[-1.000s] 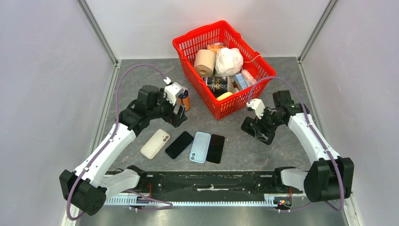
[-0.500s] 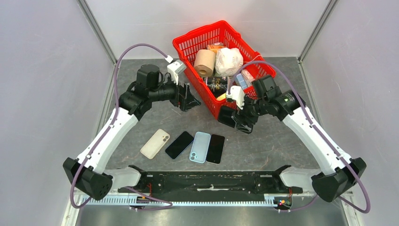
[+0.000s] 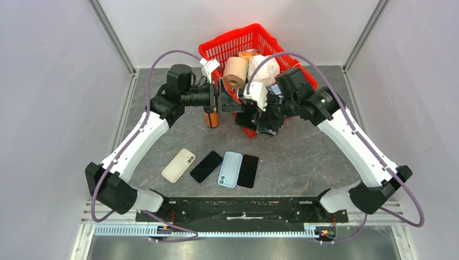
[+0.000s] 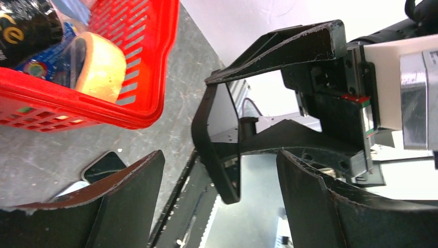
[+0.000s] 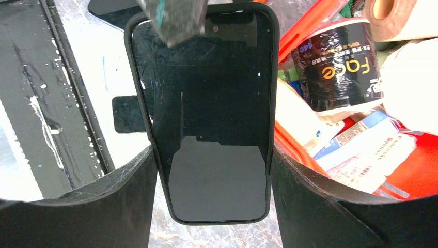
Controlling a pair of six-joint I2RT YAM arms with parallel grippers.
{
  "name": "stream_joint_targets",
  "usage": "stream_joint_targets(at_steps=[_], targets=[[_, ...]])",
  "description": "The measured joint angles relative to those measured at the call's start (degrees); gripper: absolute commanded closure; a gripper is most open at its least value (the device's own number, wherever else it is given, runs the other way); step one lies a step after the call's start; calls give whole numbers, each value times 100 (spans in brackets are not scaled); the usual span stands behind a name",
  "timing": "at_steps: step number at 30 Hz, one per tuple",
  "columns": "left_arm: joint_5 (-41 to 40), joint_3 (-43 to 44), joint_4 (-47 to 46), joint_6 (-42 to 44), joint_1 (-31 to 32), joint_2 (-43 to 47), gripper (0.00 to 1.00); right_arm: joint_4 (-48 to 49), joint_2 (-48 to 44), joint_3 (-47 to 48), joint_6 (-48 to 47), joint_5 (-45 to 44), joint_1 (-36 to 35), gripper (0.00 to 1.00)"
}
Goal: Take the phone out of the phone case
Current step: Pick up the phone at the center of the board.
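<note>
A phone (image 5: 212,129) in a black case (image 5: 135,88) is held upright above the table in front of the basket. My right gripper (image 5: 212,165) is shut on it, a finger on each long side. In the top view the cased phone (image 3: 245,118) hangs at the right gripper (image 3: 254,116). My left gripper (image 3: 230,103) is open and faces it from the left. In the left wrist view the phone's case (image 4: 204,134) shows edge-on, its lower end between my open left gripper's (image 4: 219,170) fingers without touching them.
A red basket (image 3: 216,51) of groceries stands just behind both grippers. An orange bottle (image 3: 211,118) stands under the left wrist. A beige case (image 3: 178,165), a black phone (image 3: 206,166), a light blue case (image 3: 230,169) and another black phone (image 3: 248,171) lie in a row nearer the front.
My right gripper has carried the cased phone up and left, to the front of the basket. My left gripper has swung right, away from the orange bottle, to meet it.
</note>
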State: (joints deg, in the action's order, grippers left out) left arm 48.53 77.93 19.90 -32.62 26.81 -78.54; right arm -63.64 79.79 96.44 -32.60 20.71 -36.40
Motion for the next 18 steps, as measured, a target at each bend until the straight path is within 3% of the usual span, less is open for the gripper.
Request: stream_joint_targets(at_steps=[8,18], targets=[[149,48,-146,-629,20,-308,29,-15,398,334,20,-339,-146,100],[151,42,-170,-876,186,-437,52,-31,457,485,72,-577,-214,100]])
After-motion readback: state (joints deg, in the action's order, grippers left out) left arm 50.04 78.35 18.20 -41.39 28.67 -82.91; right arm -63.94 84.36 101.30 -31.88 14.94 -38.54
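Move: The cased phone, already gripped by its long sides in the right hand, has its middle about 5 cm right of the left hand, 4 cm back and 4 cm lower; from the right hand point that middle is some 3 cm left and 3 cm up. The red basket's middle lies about 10 cm ahead of the left hand, 9 cm right and 20 cm down. The orange bottle stands roughly 10 cm left of the left hand, 3 cm back and 20 cm below. The cased phone's free end is met from both sides: the left hand eases about 2 cm right and 1 cm down, rolling some 10 degrees, its wide-open fingers closing to a little over half around that end, one over the screen and one behind the case. The right hand keeps its grip and carries the phone roughly 2 cm forward and 1 cm left, then all but stops. ##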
